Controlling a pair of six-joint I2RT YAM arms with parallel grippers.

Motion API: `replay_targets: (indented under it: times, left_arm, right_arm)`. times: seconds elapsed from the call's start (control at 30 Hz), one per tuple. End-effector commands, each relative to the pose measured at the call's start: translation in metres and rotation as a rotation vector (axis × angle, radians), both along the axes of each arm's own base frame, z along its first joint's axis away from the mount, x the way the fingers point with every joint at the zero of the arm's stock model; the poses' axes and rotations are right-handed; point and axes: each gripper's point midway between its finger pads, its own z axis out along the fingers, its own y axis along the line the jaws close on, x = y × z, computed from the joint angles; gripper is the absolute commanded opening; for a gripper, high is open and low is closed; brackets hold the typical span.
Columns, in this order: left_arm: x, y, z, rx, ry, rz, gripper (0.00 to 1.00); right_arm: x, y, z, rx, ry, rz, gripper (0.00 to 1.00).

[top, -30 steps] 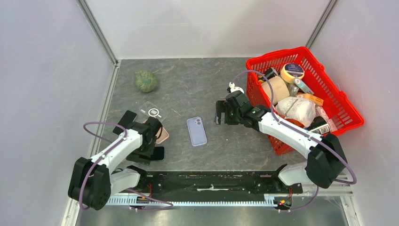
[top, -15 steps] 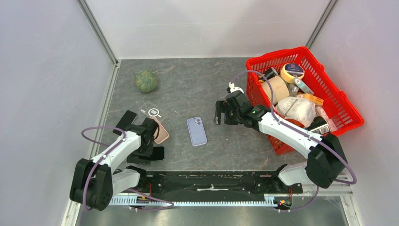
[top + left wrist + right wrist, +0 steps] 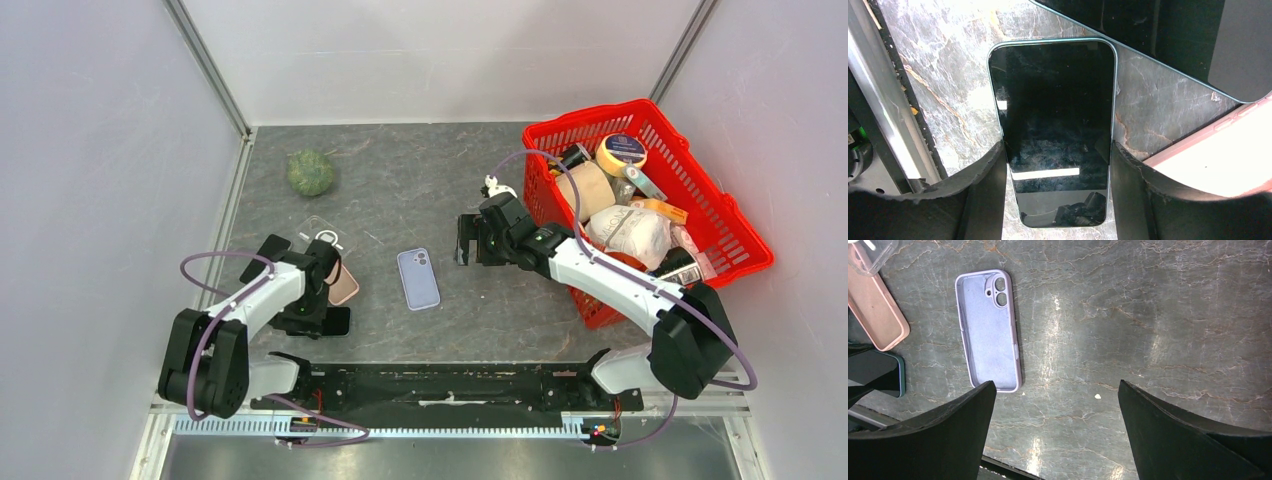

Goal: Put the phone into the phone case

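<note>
A dark-screened phone with teal edges lies flat on the table at the near left. My left gripper reaches down over it, and its fingers press against both long sides of the phone. The lilac phone case lies open side up mid-table, and it also shows in the right wrist view. My right gripper hovers open to the right of that case, with only bare table between its fingers.
A pink case and a clear case lie just beyond the left gripper. A second dark phone lies to its left. A green squash sits far left. A red basket full of items stands at the right.
The left gripper's fingers have narrowed from wide open onto the phone's sides, and the left arm has shifted slightly. The right arm has not moved.
</note>
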Motion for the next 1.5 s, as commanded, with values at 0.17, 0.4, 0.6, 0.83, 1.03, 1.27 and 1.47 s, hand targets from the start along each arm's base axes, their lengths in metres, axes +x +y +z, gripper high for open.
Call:
replay_targets:
  times: [0.17,0.4,0.6,0.83,1.03,1.27,1.47]
  left_arm:
    - [-0.001,-0.006,0.001,-0.037,0.018,-0.227,0.46]
    - [0.006,-0.022,0.013,-0.101,-0.039,-0.419,0.39]
    - [0.01,-0.042,0.018,-0.159,-0.092,-0.549,0.35]
    - [0.022,-0.079,0.031,-0.201,-0.189,-0.671,0.33]
    - [0.039,-0.106,0.044,-0.214,-0.244,-0.759,0.32]
    - [0.048,-0.126,0.046,-0.26,-0.285,-0.803,0.31]
    - [0.053,-0.138,0.054,-0.29,-0.335,-0.832,0.31]
  right_arm:
    - [-0.003,0.02,0.001,0.054,0.02,0.087,0.99]
    - [-0.016,0.054,0.001,0.139,0.073,0.209,0.99]
    - [-0.031,0.09,-0.003,0.262,0.161,0.323,0.94]
    - [-0.048,0.123,-0.002,0.388,0.246,0.43,0.83]
    - [-0.067,0.15,-0.003,0.483,0.326,0.518,0.73]
    - [-0.083,0.178,-0.018,0.514,0.402,0.572,0.67]
    - [-0.092,0.195,-0.031,0.517,0.444,0.588,0.63]
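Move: The phone lies flat between the left fingers, already pinched by its long edges. From that hand the lavender phone case is about 11 cm ahead and 25 cm to the right, the pink case some 12 cm ahead and 5 cm right, and a second phone about 7 cm ahead and 7 cm left. From the right hand, empty and about 12 cm above the table, the held phone is roughly 39 cm left and 13 cm back; the lavender case is 15 cm left and 2 cm back. Keeping its pinch on the phone's two long edges, the left hand lifts it about 3 cm off the table and carries it right some 12 cm and a little forward, towards the lavender case, turning it roughly 45 degrees clockwise. Meanwhile the right hand sweeps left, back and down past the case's near end towards the phone's free end, rolling to point left and down, its fingers closing partway. ##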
